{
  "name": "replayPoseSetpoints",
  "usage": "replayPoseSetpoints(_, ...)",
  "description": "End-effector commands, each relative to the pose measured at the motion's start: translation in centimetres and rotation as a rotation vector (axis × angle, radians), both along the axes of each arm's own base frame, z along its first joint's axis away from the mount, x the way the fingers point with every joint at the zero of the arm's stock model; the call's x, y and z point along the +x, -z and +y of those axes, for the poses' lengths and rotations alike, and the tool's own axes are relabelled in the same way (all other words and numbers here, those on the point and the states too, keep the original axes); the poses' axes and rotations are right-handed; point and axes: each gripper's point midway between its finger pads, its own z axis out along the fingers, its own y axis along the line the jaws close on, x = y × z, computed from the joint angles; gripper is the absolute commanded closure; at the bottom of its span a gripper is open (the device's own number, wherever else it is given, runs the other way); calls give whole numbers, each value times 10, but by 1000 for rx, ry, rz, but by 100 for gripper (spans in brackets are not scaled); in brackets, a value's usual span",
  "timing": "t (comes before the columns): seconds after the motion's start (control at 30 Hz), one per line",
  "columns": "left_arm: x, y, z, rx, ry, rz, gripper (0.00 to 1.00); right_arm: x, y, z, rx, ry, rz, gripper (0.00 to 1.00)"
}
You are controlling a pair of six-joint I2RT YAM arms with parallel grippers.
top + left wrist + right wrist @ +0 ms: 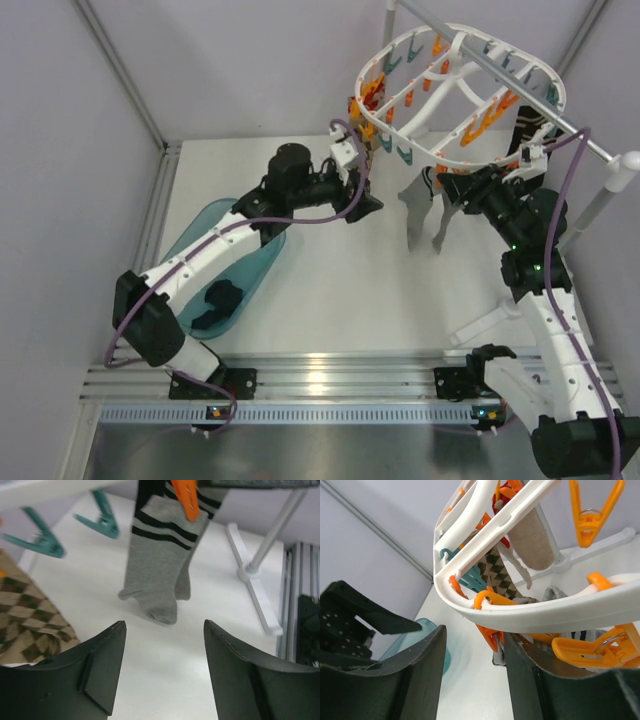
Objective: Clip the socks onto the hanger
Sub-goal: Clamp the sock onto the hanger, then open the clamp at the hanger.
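The white oval hanger [462, 92] hangs at the upper right with orange and teal pegs. A grey sock with black stripes [159, 567] dangles from an orange peg [186, 501]; it also shows under the ring's near side [415, 205]. A brown-and-beige patterned sock [30, 630] hangs to its left. A dark sock [216, 305] lies in the teal tub [250, 265]. My left gripper [165, 630] is open and empty, a little back from the grey sock. My right gripper [475, 635] is open just below the hanger's rim [520, 611], with an orange peg [492, 630] beside its right finger.
A black sock [525, 125] hangs on the hanger's far right side. The metal rod and white stand [600, 190] rise at the right, with the stand's foot [255, 592] on the table. The two grippers are close together under the hanger.
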Motion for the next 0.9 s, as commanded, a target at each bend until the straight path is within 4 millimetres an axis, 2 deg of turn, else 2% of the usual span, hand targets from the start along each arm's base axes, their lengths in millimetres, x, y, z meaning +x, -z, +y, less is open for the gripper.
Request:
replayPoseSetpoints(0.0, 16, -54, 17, -231, -105, -46, 31, -6, -28, -8, -34, 0, -83, 51)
replayPoseSetpoints(0.07, 20, -65, 20, -287, -112, -88, 27, -5, -28, -13, -49, 12, -86, 51)
replayPoseSetpoints(0.13, 26, -61, 20, -289, -122, -115, 26, -4, -25, -13, -55, 6, -81, 51)
replayPoseSetpoints(0.17, 29, -61, 17, -301, -112, -141, 26, -1, -24, -23, -60, 36, -79, 51)
replayPoseSetpoints(0.2, 29, -63, 15, -312, -95, -161, 26, 0, -24, -24, -66, 34, -80, 51)
replayPoseSetpoints(0.27, 24, -59, 8, -322, -22, -211, 27, 2, -23, -27, -71, 40, -75, 51)
replayPoseSetpoints(0.33, 11, -69, 2, -378, 77, -315, 27, 3, -22, -29, -76, 40, -72, 51)
replayPoseSetpoints(0.37, 13, -62, -5, -374, 91, -319, 28, 3, -21, -30, -77, 42, -69, 51)
replayPoseSetpoints(0.43, 19, -68, -10, -399, 97, -344, 29, 4, -20, -31, -83, 39, -67, 51)
replayPoseSetpoints(0.47, 25, -59, -16, -394, 97, -338, 29, 4, -19, -32, -84, 39, -66, 51)
replayPoseSetpoints(0.53, 29, -66, -20, -421, 102, -389, 30, 4, -20, -32, -87, 39, -64, 51)
replayPoseSetpoints(0.57, 36, -56, -25, -412, 101, -382, 30, 4, -19, -32, -90, 37, -62, 51)
replayPoseSetpoints(0.63, 45, -63, -28, -433, 83, -402, 30, 4, -19, -32, -94, 36, -64, 51)
replayPoseSetpoints(0.67, 50, -55, -33, -430, 83, -396, 30, 4, -18, -33, -99, 36, -64, 51)
replayPoseSetpoints(0.7, 53, -55, -35, -432, 81, -401, 30, 4, -19, -33, -100, 37, -67, 51)
replayPoseSetpoints(0.73, 56, -62, -36, -450, 79, -416, 30, 5, -19, -33, -100, 35, -64, 51)
replayPoseSetpoints(0.77, 61, -56, -41, -448, 79, -404, 30, 4, -19, -33, -104, 35, -65, 51)
replayPoseSetpoints(0.83, 66, -63, -45, -463, 74, -423, 30, 5, -19, -33, -106, 32, -63, 51)
replayPoseSetpoints(0.87, 71, -56, -50, -462, 65, -418, 30, 5, -20, -33, -109, 31, -67, 51)
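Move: The striped grey sock just clipped to the hanger hangs with its middle about 11 cm to the left hand's right, 3 cm ahead and 6 cm below. Some 5 cm farther right hangs the other grey sock. The nearest teal clip is about 9 cm ahead, 7 cm right and 4 cm up; the checked sock hangs some 10 cm straight ahead, 6 cm down. From the right hand, the striped sock is about 5 cm left, level fore and aft, 9 cm below. Towards the striped sock and the hanger's near rim goes the empty left hand, fingers staying wide: first some 3 cm up and forward with a small swing left, then right and forward while sinking again, about 7 cm forward in all, rolling and tipping up some 25 degrees. The right hand, already half open, eases about 3 cm right, away from the orange clip, and stops there. ##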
